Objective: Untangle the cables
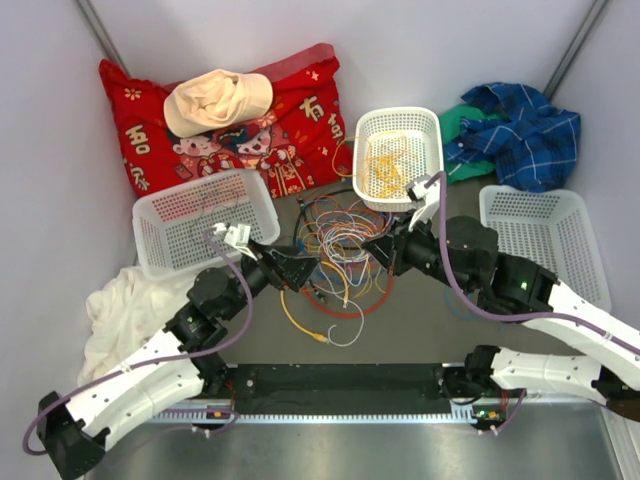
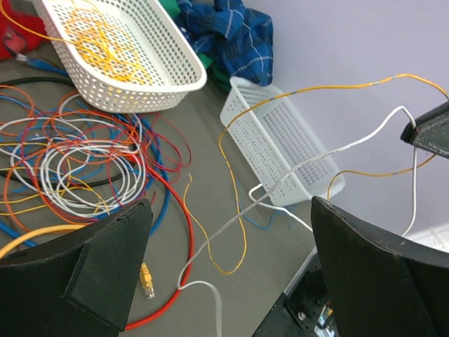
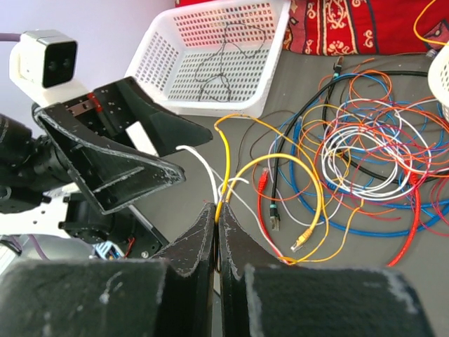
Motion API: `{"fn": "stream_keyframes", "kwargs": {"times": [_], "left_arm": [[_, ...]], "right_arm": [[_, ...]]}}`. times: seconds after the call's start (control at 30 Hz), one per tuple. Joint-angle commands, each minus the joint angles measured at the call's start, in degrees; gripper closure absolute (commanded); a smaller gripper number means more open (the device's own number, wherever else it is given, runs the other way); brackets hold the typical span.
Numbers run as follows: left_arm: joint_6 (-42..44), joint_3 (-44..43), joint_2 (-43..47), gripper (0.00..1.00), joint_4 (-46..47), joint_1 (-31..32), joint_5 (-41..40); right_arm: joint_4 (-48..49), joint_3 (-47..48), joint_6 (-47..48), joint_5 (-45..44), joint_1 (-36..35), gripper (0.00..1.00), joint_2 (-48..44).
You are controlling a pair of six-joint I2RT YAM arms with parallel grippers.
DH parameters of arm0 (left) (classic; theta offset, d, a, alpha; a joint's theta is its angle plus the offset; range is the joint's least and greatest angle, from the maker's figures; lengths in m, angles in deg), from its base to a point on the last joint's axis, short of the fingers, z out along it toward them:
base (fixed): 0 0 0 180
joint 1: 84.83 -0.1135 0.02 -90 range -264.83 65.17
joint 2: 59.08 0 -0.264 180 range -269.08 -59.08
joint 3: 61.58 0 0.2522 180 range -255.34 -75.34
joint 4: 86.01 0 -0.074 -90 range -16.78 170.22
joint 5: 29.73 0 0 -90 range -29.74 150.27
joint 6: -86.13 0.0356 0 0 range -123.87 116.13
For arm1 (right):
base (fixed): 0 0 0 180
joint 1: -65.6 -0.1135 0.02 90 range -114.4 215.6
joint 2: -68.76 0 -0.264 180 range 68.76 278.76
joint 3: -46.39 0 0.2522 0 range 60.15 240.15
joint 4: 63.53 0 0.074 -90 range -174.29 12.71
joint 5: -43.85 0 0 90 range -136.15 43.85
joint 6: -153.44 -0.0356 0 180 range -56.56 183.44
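Observation:
The cables (image 1: 340, 245) lie as a loose tangle of red, blue, white, orange and black loops on the grey table between the two grippers, also seen in the left wrist view (image 2: 77, 158) and the right wrist view (image 3: 372, 147). My right gripper (image 3: 218, 210) is shut at the tangle's edge on a yellow cable (image 3: 317, 203) and a thin white wire (image 3: 203, 165). That white wire (image 2: 330, 151) stretches in the air from the right gripper's tip (image 2: 421, 130) and passes between the wide-open fingers of my left gripper (image 2: 231, 281). The left gripper (image 1: 300, 270) holds nothing.
A white basket (image 1: 432, 130) with yellow wires stands behind the tangle. Another white basket (image 1: 160, 215) is at the left, a third (image 1: 545, 240) at the right. A red cushion (image 1: 300, 110) with a beige hat (image 1: 215, 100), a blue plaid cloth (image 1: 520, 130) and a white cloth (image 1: 120, 310) lie around.

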Motion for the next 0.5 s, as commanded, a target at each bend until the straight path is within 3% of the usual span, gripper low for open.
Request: {"fn": "stream_keyframes", "kwargs": {"times": [0.0, 0.13, 0.27, 0.47], "left_arm": [[1.2, -0.2, -1.4, 0.01, 6.5, 0.1, 5.4], [1.1, 0.4, -3.1, 0.02, 8.1, 0.2, 6.8], [1.8, 0.5, -5.0, 0.12, 8.2, 0.4, 6.6], [3.1, -0.9, -11.6, 0.46, 7.6, 0.4, 4.9]], "right_arm": [[0.1, 2.6, -0.8, 1.0, -0.1, 1.00, -1.3], [0.1, 2.4, -1.1, 1.4, -0.1, 1.00, -1.4], [0.0, 2.5, -1.5, 1.8, -0.1, 1.00, -1.7], [0.2, 3.7, -2.2, 3.9, -0.1, 1.00, -2.3]]}}
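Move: The white cable, hanging from the right gripper's grip, crosses the open left fingers' gap about 3 cm right of the left hand, 1 cm ahead and 3 cm below. From the left hand, the right gripper's tips are some 11 cm right, 1 cm back and 6 cm higher; the tangle is 11 cm ahead, 7 cm right and 25 below. From the right hand, the stretch to grasp lies about 8 cm left, 2 ahead and 9 below. Bring the left gripper about 2.5 cm to the right, then sink it roughly 2 cm late on while starting to shut its wide-open fingers around the white cable, stopping a bit over half open. Keep the right gripper clamped on the yellow and white cables, almost in place, so the strand stays strung between the two hands. ##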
